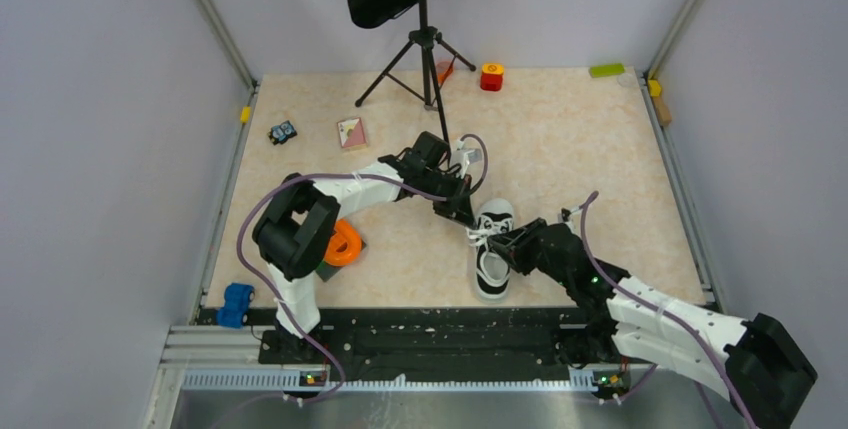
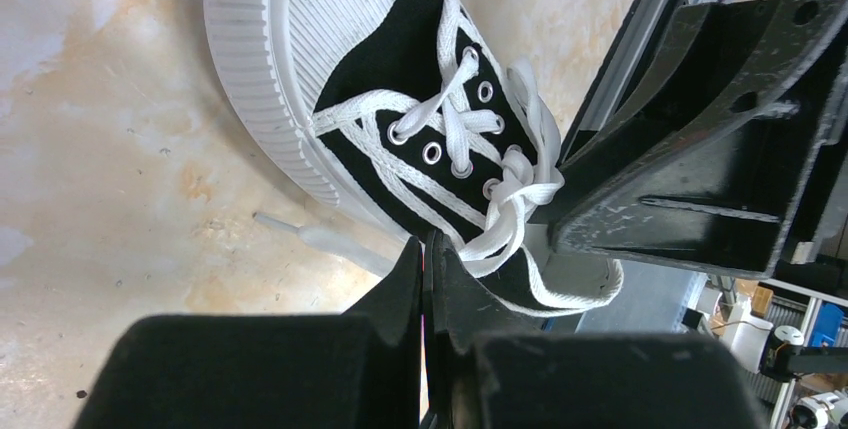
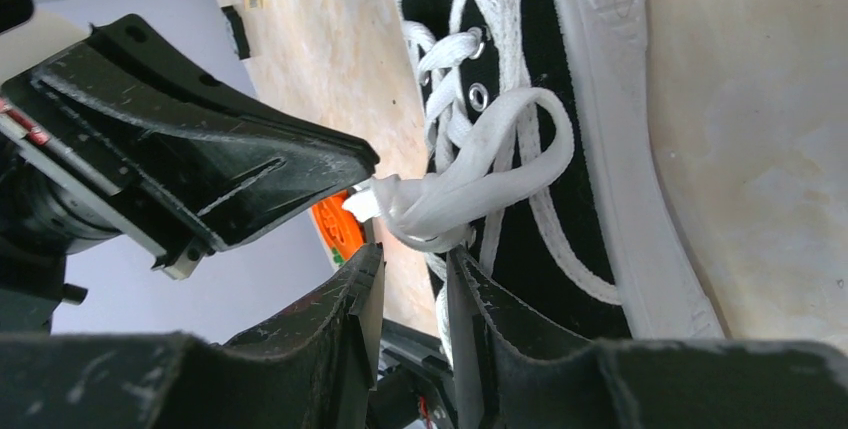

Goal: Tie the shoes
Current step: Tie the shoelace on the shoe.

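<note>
The black sneaker [image 1: 492,267] with white toe cap lies between the arms, toe pointing away. My left gripper [image 1: 466,217] reaches down at its tongue. In the left wrist view its jaws [image 2: 428,244] are pressed together at the knot of white laces [image 2: 505,199] on the shoe [image 2: 390,79]. In the right wrist view a bunched lace loop [image 3: 480,169] is drawn taut to the left gripper's tip [image 3: 368,167], apparently pinched. My right gripper [image 3: 412,261] is partly closed just under that loop, over the shoe [image 3: 560,219], the lace at its fingertips. It comes in from the right [image 1: 500,242].
A music stand's tripod [image 1: 425,49] stands at the back. An orange roll [image 1: 342,244] sits by the left arm and a blue toy [image 1: 237,304] at the near left. A card [image 1: 351,133], small car [image 1: 283,132], red block [image 1: 491,76] and green block [image 1: 606,70] lie farther back.
</note>
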`<state>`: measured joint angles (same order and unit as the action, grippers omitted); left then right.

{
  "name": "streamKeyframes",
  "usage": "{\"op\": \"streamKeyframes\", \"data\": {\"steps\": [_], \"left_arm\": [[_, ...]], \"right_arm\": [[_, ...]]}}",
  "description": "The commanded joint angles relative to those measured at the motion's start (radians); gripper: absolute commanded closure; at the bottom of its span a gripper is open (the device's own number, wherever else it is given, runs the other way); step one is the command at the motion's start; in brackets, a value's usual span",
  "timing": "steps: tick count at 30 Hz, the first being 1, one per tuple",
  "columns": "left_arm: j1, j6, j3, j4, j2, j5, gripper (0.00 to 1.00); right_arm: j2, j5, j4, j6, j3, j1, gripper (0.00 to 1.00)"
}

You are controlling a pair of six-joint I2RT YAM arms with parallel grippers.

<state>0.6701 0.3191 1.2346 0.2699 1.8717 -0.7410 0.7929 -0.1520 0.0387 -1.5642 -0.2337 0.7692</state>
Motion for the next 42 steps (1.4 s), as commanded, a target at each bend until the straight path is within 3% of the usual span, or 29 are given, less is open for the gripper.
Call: {"op": "streamKeyframes", "data": {"steps": [1, 15, 21, 26, 29, 42], "left_arm": [[-0.004, 0.003, 0.04, -0.034, 0.003, -0.013, 1.0], [-0.004, 0.012, 0.022, -0.049, -0.006, -0.032, 1.0], [-0.003, 0.02, 0.009, -0.062, -0.011, -0.037, 1.0], [-0.003, 0.024, 0.003, -0.069, -0.013, -0.036, 1.0], [-0.004, 0.027, -0.001, -0.075, -0.013, -0.037, 1.0], [-0.004, 0.031, 0.017, -0.076, 0.001, -0.034, 1.0]], "right_arm": [[0.05, 0.005, 0.091, -0.013, -0.019, -0.005, 0.69], [0.105, -0.012, 0.121, -0.05, -0.005, -0.02, 0.64], [0.103, -0.02, 0.097, -0.048, -0.001, -0.022, 0.81], [0.068, -0.029, 0.066, -0.04, 0.007, -0.022, 0.89], [0.033, -0.029, 0.029, -0.031, 0.01, -0.022, 1.0], [-0.04, 0.027, 0.017, 0.006, 0.028, -0.022, 1.0]]}}
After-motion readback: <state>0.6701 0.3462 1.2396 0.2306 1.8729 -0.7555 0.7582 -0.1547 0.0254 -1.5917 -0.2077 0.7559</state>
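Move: The gathered shoelace at the half-made knot lies just off the right hand's parted fingertips, about 1 cm ahead, 1 cm to the left and 1 cm below. The closed left fingertips stand some 3 cm ahead and 3 cm left of the right hand; the shoe's toe cap is about 8 cm ahead, 1 cm right and 6 cm lower. From the left hand, that gathered lace is about 2 cm back, 2 cm to the right and 1 cm lower. The lace bundle over the shoe's tongue is reached by the right hand's part-open fingers, which sink and edge forward-left by 1 to 1.5 cm, then shut and pinch it. Once closed, they ease back towards the robot's right and rise slightly, about 1 cm in all, while the left fingers stay shut on their lace, creeping half a centimetre right and up. ##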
